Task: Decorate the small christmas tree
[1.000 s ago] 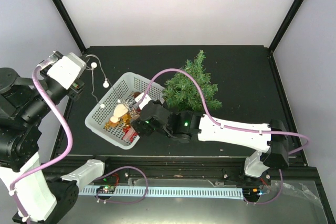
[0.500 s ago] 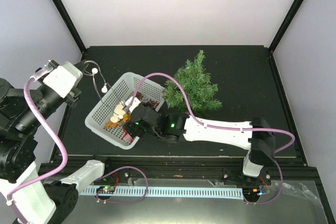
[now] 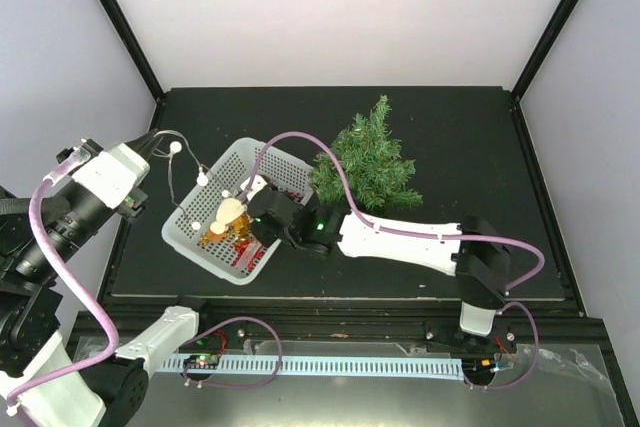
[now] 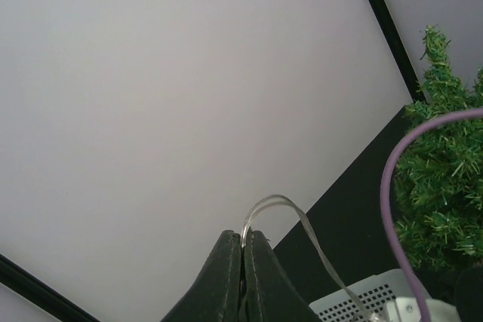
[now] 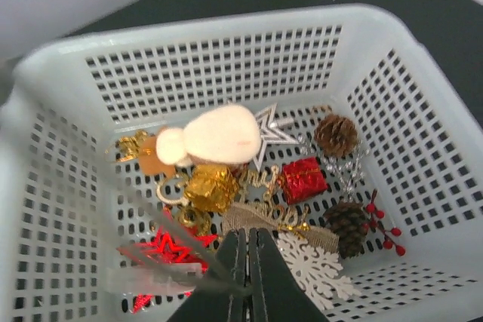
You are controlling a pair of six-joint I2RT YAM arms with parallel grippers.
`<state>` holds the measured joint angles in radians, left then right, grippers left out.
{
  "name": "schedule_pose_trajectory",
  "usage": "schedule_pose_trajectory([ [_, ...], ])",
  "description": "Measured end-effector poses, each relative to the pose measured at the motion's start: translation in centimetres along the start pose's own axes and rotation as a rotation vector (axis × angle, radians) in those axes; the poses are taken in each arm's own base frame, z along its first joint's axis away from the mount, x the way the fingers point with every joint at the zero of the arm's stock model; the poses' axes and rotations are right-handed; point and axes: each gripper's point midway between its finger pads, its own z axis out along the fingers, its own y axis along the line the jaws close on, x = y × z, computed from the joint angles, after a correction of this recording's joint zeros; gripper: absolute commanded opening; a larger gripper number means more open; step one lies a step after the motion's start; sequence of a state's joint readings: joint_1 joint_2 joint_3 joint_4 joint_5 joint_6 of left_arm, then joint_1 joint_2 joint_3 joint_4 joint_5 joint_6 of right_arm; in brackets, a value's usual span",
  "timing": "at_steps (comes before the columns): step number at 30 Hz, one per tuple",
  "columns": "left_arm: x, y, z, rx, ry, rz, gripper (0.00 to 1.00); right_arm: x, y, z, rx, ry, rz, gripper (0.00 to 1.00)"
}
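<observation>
The small christmas tree point(image 3: 368, 162) stands on the black table right of the white basket point(image 3: 185, 232); it also shows in the left wrist view point(image 4: 445, 179). My left gripper point(image 4: 243, 234) is shut on a clear light string point(image 4: 302, 220) and is raised left of the basket point(image 3: 148, 145). The string's white bulbs point(image 3: 176, 147) trail down into the basket. My right gripper point(image 5: 247, 233) is shut above the basket point(image 3: 248, 211), over the ornaments. A blurred clear strand point(image 5: 151, 216) of the string ends in the seam between its fingers.
The basket point(image 5: 226, 28) holds a white felt figure point(image 5: 223, 135), a gold gift point(image 5: 210, 186), a red gift point(image 5: 302, 179), two pine cones point(image 5: 335, 133), a white snowflake point(image 5: 313, 269), a red star point(image 5: 170, 250) and red berries point(image 5: 381, 228). Black frame posts stand at the table's back corners.
My right gripper has shut and has reached further left over the basket. My left arm has moved only slightly, carrying the light string.
</observation>
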<state>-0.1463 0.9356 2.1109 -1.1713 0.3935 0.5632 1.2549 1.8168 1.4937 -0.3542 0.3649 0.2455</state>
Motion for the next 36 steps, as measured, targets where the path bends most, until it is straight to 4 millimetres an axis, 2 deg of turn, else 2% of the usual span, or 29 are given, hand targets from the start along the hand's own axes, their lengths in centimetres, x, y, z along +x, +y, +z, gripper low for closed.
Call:
schedule_pose_trajectory([
  [4, 0.5, 0.1, 0.1, -0.009, 0.017, 0.008, 0.02, -3.1, -0.6, -3.3, -0.015, -0.081, 0.006, 0.01],
  [7, 1.0, 0.2, 0.3, -0.016, 0.030, 0.007, 0.02, -7.0, -1.2, -7.0, -0.034, -0.178, 0.026, 0.01],
  [11, 1.6, 0.1, 0.8, -0.014, 0.043, 0.002, 0.02, -12.8, -2.3, -13.3, -0.061, -0.335, 0.064, 0.01],
  [15, 2.5, -0.1, 1.6, -0.001, 0.061, -0.008, 0.01, -15.1, -3.4, -17.5, -0.072, -0.410, 0.073, 0.01],
  [20, 3.3, -0.6, 2.5, 0.032, 0.072, -0.022, 0.02, -15.0, -4.6, -20.5, -0.071, -0.422, 0.063, 0.01],
  [26, 3.4, -1.7, 3.0, 0.093, 0.048, -0.029, 0.01, -13.9, -6.3, -24.0, -0.072, -0.433, 0.064, 0.01],
  [30, 3.5, -3.1, 2.8, 0.150, 0.022, -0.036, 0.02, -12.4, -7.7, -26.9, -0.078, -0.449, 0.083, 0.01],
  [36, 4.8, -5.5, 2.9, 0.237, 0.000, -0.056, 0.01, -9.4, -10.0, -30.9, -0.085, -0.468, 0.108, 0.01],
])
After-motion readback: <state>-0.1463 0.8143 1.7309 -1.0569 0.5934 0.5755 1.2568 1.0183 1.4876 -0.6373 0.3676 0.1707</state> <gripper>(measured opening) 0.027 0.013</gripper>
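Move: The tree, where the light string is to go, stands about 22 cm right of the right hand and 5 cm farther out, its middle some 13 cm higher. That hand is down in the basket, already shut on the string's wire; the battery box lies 4 cm to its left and 4 cm back, the basket's middle 5 cm left and 5 cm ahead. From the high left hand, holding the other end, the tree is roughly 13 cm ahead, 27 cm right, 24 cm down. The light string, still pinched near its battery box, is drawn by the right hand fast and almost straight up out of the basket, some 25 cm, then carried level about 15 cm more to the right, to the near side of the tree, easing back a little. The fingers tip up by nearly 30 degrees. The left hand keeps its end shut and sinks about 7 cm, shifting slightly right. ##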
